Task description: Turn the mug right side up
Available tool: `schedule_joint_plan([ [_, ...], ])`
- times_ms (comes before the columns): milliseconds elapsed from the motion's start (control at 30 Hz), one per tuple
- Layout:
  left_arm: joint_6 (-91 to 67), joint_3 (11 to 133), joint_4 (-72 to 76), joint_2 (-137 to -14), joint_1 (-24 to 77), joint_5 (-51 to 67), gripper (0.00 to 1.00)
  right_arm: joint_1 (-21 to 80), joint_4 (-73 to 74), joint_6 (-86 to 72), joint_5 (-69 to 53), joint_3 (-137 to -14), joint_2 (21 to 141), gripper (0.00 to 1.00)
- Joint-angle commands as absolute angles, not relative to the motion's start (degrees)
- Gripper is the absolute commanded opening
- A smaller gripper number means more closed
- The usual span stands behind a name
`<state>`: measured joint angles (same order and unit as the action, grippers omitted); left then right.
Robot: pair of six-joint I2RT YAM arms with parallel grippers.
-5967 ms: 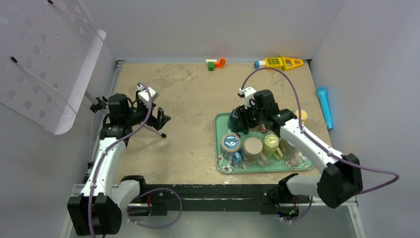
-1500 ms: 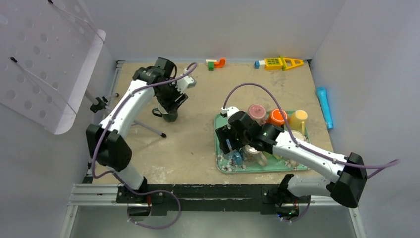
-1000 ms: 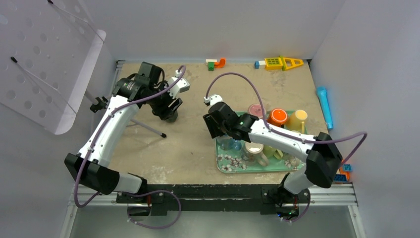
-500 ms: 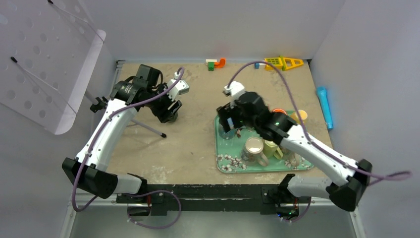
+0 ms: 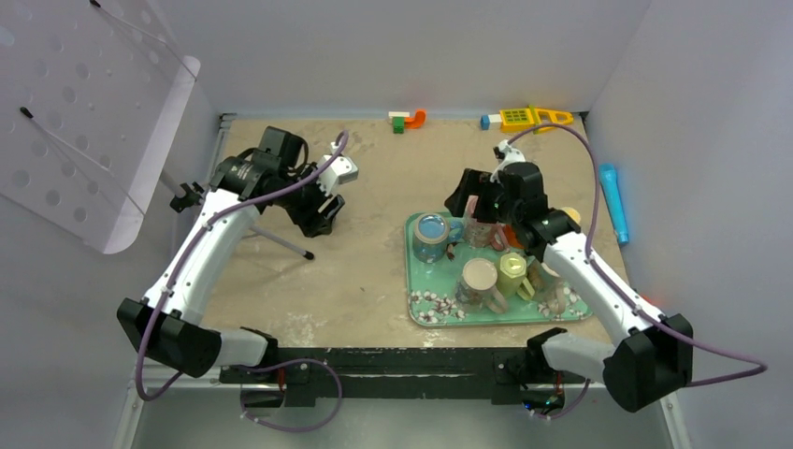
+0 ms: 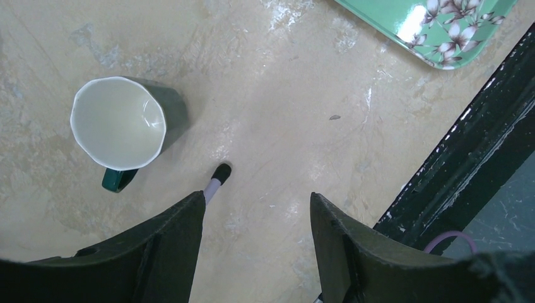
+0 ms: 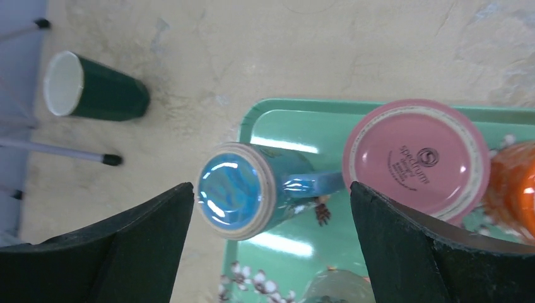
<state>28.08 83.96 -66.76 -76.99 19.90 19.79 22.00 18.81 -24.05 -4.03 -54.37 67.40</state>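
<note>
A dark green mug [image 6: 120,123] with a white inside stands mouth up on the table, left of my left gripper [image 6: 257,199], which hovers open and empty above bare tabletop. From the right wrist the same green mug [image 7: 94,95] shows at upper left. A blue mug [image 7: 243,189] stands at the far-left corner of the green floral tray [image 5: 418,304], with a glossy blue disc ringed in beige facing up, apparently its base. My right gripper [image 7: 271,186] is open wide above it, touching nothing. From the top view it hangs over the tray's back [image 5: 472,201].
A pink mug [image 7: 416,161] stands base up beside the blue one, an orange one [image 7: 514,183] further right. A glass [image 5: 479,278] and a yellow cup [image 5: 511,271] share the tray. A tripod leg [image 6: 214,183] lies near the green mug. Toys [image 5: 528,118] line the back wall.
My right gripper has opened wide and drawn back to the right, leaving the blue mug standing on the tray. The left arm has barely moved.
</note>
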Motion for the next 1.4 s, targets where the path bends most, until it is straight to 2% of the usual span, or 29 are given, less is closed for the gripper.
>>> schedule_joint_plan([
  [0,27.32,83.54,-64.73,-74.6,19.73,22.76,0.66,21.49,8.26,-43.03,-8.97,-51.1,61.83,0.99],
  [167,27.09,83.38,-64.53,-74.57,19.77,23.55,0.66,21.49,0.44,-60.62,-4.08,-41.32,53.92,0.98],
  [333,26.81,82.63,-63.91,-74.65,19.78,23.62,0.66,21.59,6.76,-67.88,-0.06,-41.48,55.44,0.74],
  [467,26.64,82.66,-63.99,-74.92,19.78,23.73,0.66,21.56,15.71,-71.52,-0.61,-45.29,62.8,0.74],
  [567,26.75,82.45,-64.01,-74.63,19.73,23.82,0.66,21.61,14.67,-74.62,-1.15,-44.27,65.12,0.75],
  [733,26.72,82.43,-63.66,-74.28,19.75,24.08,0.66,21.61,15.19,-78.22,-0.64,-44.12,67.88,0.83],
  [900,26.63,82.61,-63.61,-74.31,19.77,24.55,0.66,21.58,14.63,-80.79,-0.63,-46.56,73.97,0.81],
  [1067,26.99,82.08,-63.21,-73.67,19.77,24.52,0.66,21.86,11.69,-82.55,-2.17,-48.31,79.7,0.69],
  [1233,27.03,81.83,-62.87,-73.31,19.75,24.44,0.66,22.21,9.61,-83.04,-1.34,-48.33,81.48,0.48],
  [1300,27.07,81.83,-62.8,-73.3,19.78,24.62,0.66,22.23,7.77,-82.34,-1.97,-47.61,82.07,0.36],
  [1367,27.09,81.89,-62.73,-73.3,19.78,24.78,0.66,22.23,5.16,-81.81,-3.24,-46.51,82.69,0.2],
])
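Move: The blue mug, upside down in the tray's far left corner, is about 8 cm to the right hand's left, level with it in reach and some 13 cm below; its handle sticks out towards the hand. The pink mug stands 4 cm ahead and 4 cm right, the beige one 10 cm back and 2 cm right. From the left hand the blue mug is about 6 cm ahead and 26 cm to the right. The right fingers close around the blue mug's handle, beside the pink mug: the hand first rises about 3 cm and draws back a little, then sinks some 14 cm. On the way the wrist rolls about 60 degrees, clockwise looking along the fingers, and tips further down; the wide-open fingers narrow partly, widen slightly, then shut to a third. ##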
